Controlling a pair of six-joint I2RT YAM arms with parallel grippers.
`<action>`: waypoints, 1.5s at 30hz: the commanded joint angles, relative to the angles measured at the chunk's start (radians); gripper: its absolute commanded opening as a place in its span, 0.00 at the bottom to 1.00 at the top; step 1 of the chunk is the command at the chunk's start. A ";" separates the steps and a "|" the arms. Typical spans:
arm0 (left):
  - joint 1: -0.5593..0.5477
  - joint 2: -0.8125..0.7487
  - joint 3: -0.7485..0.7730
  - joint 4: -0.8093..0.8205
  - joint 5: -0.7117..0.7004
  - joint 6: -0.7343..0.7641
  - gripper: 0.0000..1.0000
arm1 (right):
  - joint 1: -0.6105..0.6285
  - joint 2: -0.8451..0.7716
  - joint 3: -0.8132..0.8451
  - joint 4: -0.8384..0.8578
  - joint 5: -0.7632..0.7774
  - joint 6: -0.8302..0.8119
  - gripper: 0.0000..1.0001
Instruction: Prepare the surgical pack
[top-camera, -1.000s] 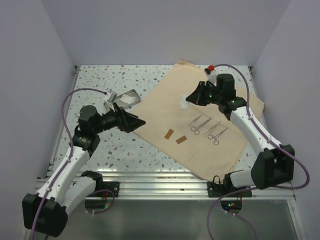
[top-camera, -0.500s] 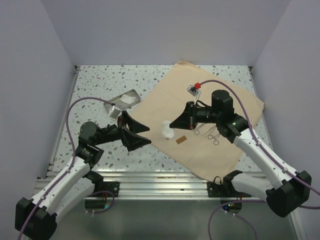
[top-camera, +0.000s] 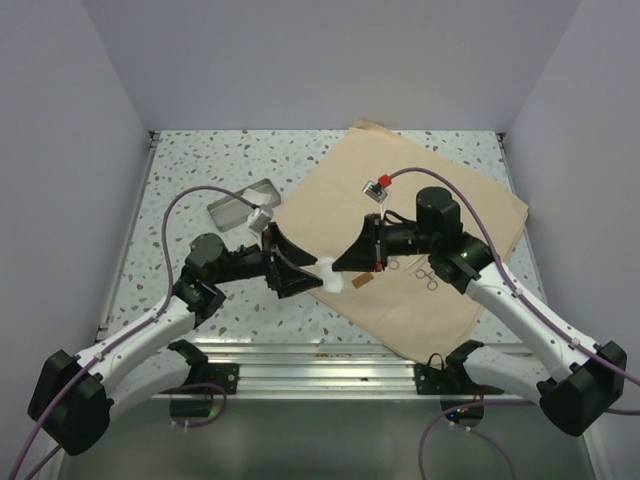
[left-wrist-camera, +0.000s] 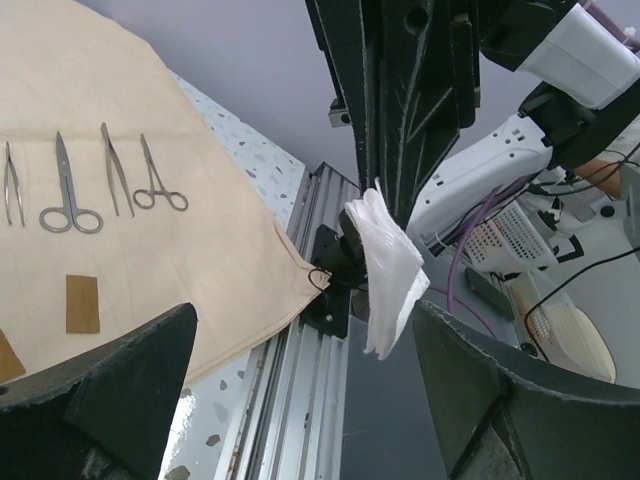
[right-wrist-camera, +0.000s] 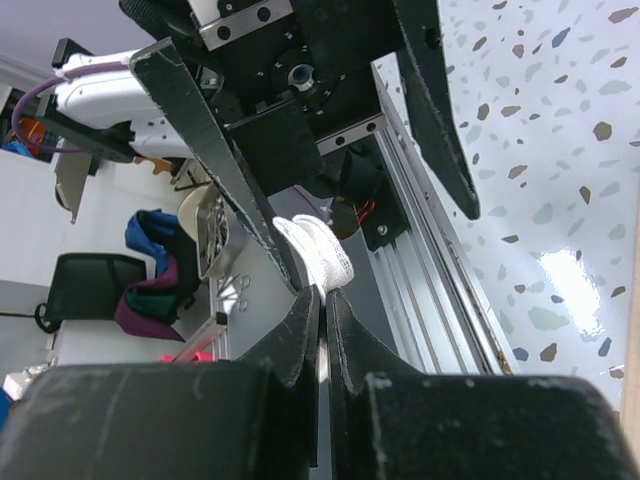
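Note:
The surgical pack's tan cloth sheet (top-camera: 440, 215) lies flat at the centre right, with several silver instruments (top-camera: 425, 272) and two brown strips (top-camera: 362, 281) on it. The steel tray (top-camera: 240, 202) stands apart on the table, left of the sheet. My right gripper (top-camera: 340, 266) (right-wrist-camera: 323, 308) is shut on a folded white gauze pad (top-camera: 328, 277) (right-wrist-camera: 318, 255), held in the air over the sheet's left edge. My left gripper (top-camera: 308, 273) (left-wrist-camera: 310, 400) is wide open and faces it. Its fingers (right-wrist-camera: 215, 160) stand on either side of the gauze pad (left-wrist-camera: 385, 265) without touching it.
The aluminium rail (top-camera: 320, 355) runs along the near edge of the speckled table (top-camera: 200, 160). White walls close in the left, back and right sides. The sheet's near corner (left-wrist-camera: 300, 275) hangs at the rail.
My right gripper carried the gauze from the far part of the sheet toward its left edge. The left arm swung right from the tray, and its open jaws now flank the gauze.

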 joint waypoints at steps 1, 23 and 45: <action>-0.008 0.035 0.045 0.116 0.004 0.003 0.92 | 0.010 0.010 0.014 0.019 -0.035 -0.003 0.00; -0.009 0.170 0.036 0.327 0.167 -0.146 0.50 | 0.019 0.057 0.043 0.003 -0.038 -0.052 0.00; 0.343 0.146 0.089 0.017 -0.084 -0.271 0.00 | -0.040 -0.007 0.221 -0.504 0.781 -0.290 0.77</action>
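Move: The right gripper already holds the gauze, which hangs about 1 cm left of, 1 cm back from and 2 cm below its hand point. From the left gripper, standing open, the gauze is some 3 cm to the right, 2 cm back and 1 cm higher. The tray lies about 35 cm ahead, 24 cm left and 25 cm below; the nearer brown card is some 15 cm ahead, 6 cm right and 26 cm below. Lower the right gripper about 1.5 cm with the gauze and hold it there, while you ease the left gripper some 2 cm right and slightly back and shut its fingers on the gauze. Then open the right fingers and draw that hand forward and right, about 7 cm out, turning clockwise; bring the left hand with the gauze forward and left, some 8 cm, towards the tray. ##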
